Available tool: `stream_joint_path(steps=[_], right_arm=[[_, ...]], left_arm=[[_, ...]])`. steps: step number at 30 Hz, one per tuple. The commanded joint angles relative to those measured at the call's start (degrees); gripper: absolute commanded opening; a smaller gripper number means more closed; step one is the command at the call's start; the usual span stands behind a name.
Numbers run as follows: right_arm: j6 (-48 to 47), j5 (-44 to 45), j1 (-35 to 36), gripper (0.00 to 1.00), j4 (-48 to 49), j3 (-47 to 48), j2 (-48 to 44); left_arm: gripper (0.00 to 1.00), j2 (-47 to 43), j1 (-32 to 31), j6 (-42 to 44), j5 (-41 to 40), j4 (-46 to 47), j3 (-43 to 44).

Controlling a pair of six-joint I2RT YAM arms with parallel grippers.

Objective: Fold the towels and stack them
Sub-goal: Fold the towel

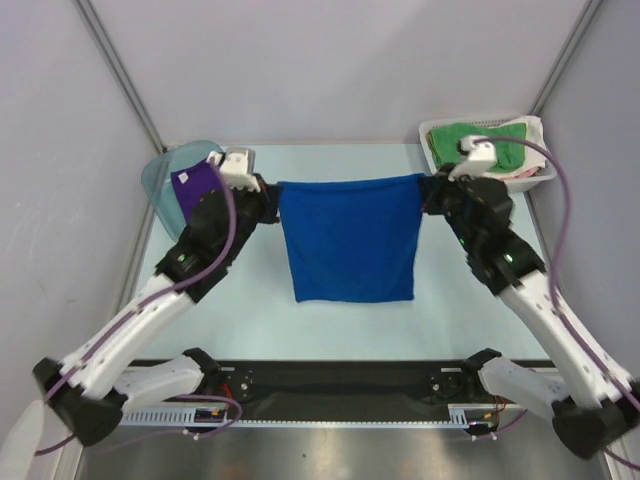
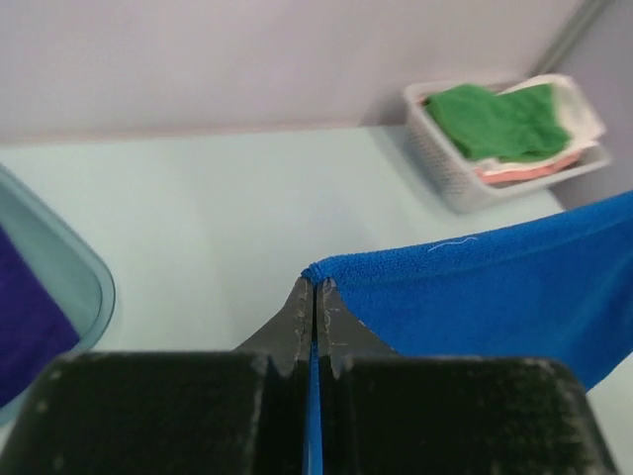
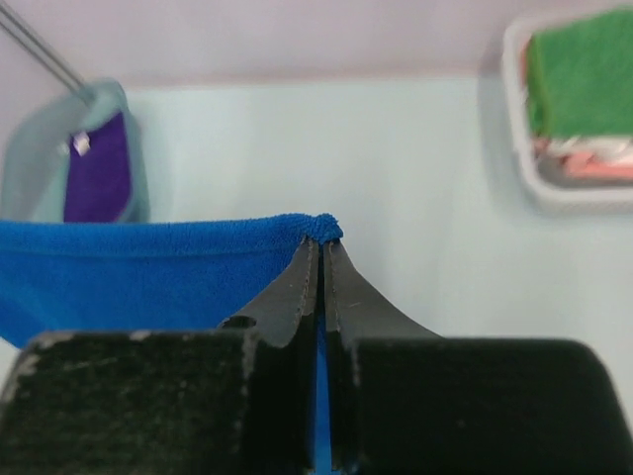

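The royal blue towel point(image 1: 348, 240) hangs stretched between both arms above the table, its top edge taut and its lower edge near the table's middle. My left gripper point(image 1: 268, 195) is shut on its top left corner point(image 2: 318, 272). My right gripper point(image 1: 430, 190) is shut on the top right corner point(image 3: 322, 228). The dark purple towel point(image 1: 193, 187) lies in a translucent teal bin point(image 1: 160, 180) at the back left. The green towel point(image 1: 492, 143) lies in a white basket point(image 1: 432, 148) at the back right.
The white basket point(image 2: 440, 163) also holds a white cloth point(image 2: 579, 109) and a pinkish item point(image 2: 534, 170) under the green towel point(image 2: 495, 119). Grey walls with metal corner posts close in the back and sides. A black rail runs along the near edge.
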Motion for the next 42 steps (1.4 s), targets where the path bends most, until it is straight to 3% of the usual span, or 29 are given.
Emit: stream_joint_path(steps=[1,6,10,14,16,23,29,42], right_arm=[[2.88,-8.35,-4.88,0.0,8.11,-3.03,12.17],[4.91,-13.48,-10.68,0.0,18.65,3.37,37.88],[5.53,-15.85,-12.62,0.0,19.91,15.74,53.89],[5.79,-17.0,-13.68,0.0,16.93,30.41,64.04],[5.53,-16.74,-13.86,0.0,16.57,33.08,67.12],[4.56,-16.74,-14.73,0.0,16.92,38.36,72.14],[5.61,-17.79,-15.52,0.0,19.02,33.8,71.62],[8.6,-19.03,-15.96,0.0,21.75,18.25,62.4]], left_arm=[[0.0,10.47,8.62,-5.04,6.12,6.38,-2.12],[0.0,30.44,15.05,-6.72,8.93,16.91,3.31],[0.0,46.26,19.01,-7.34,10.87,17.83,16.11],[0.0,56.55,22.26,-6.9,12.19,14.93,25.73],[0.0,57.8,23.5,-6.55,11.94,15.45,27.66],[0.0,61.49,25.08,-5.41,11.93,15.02,30.83],[0.0,63.61,25.17,-5.93,14.91,14.57,31.1],[0.0,53.6,25.08,-9.1,14.74,16.77,15.03]])
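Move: The blue towel hangs between both hands, already pinched at its two upper corners. The bare table where it is to be laid is about 15 cm ahead of the left hand, 11 cm to its right and 35 cm down, and 13 cm ahead, 17 cm left and 36 cm below the right hand. The teal bin stands 24 cm ahead and 25 cm left of the left hand; the white basket stands 34 cm ahead and 21 cm right of the right hand. The blue towel is swung down and out over the table by both hands together, nearly 30 cm forward, dipping about 25 cm and bobbing up slightly. Then both hands sink again while drawing back some 5 cm towards the base, fingertips tipped about 30 degrees farther down, the left wrist turning slightly counter-clockwise. Both grippers keep their pinch on the corners. ##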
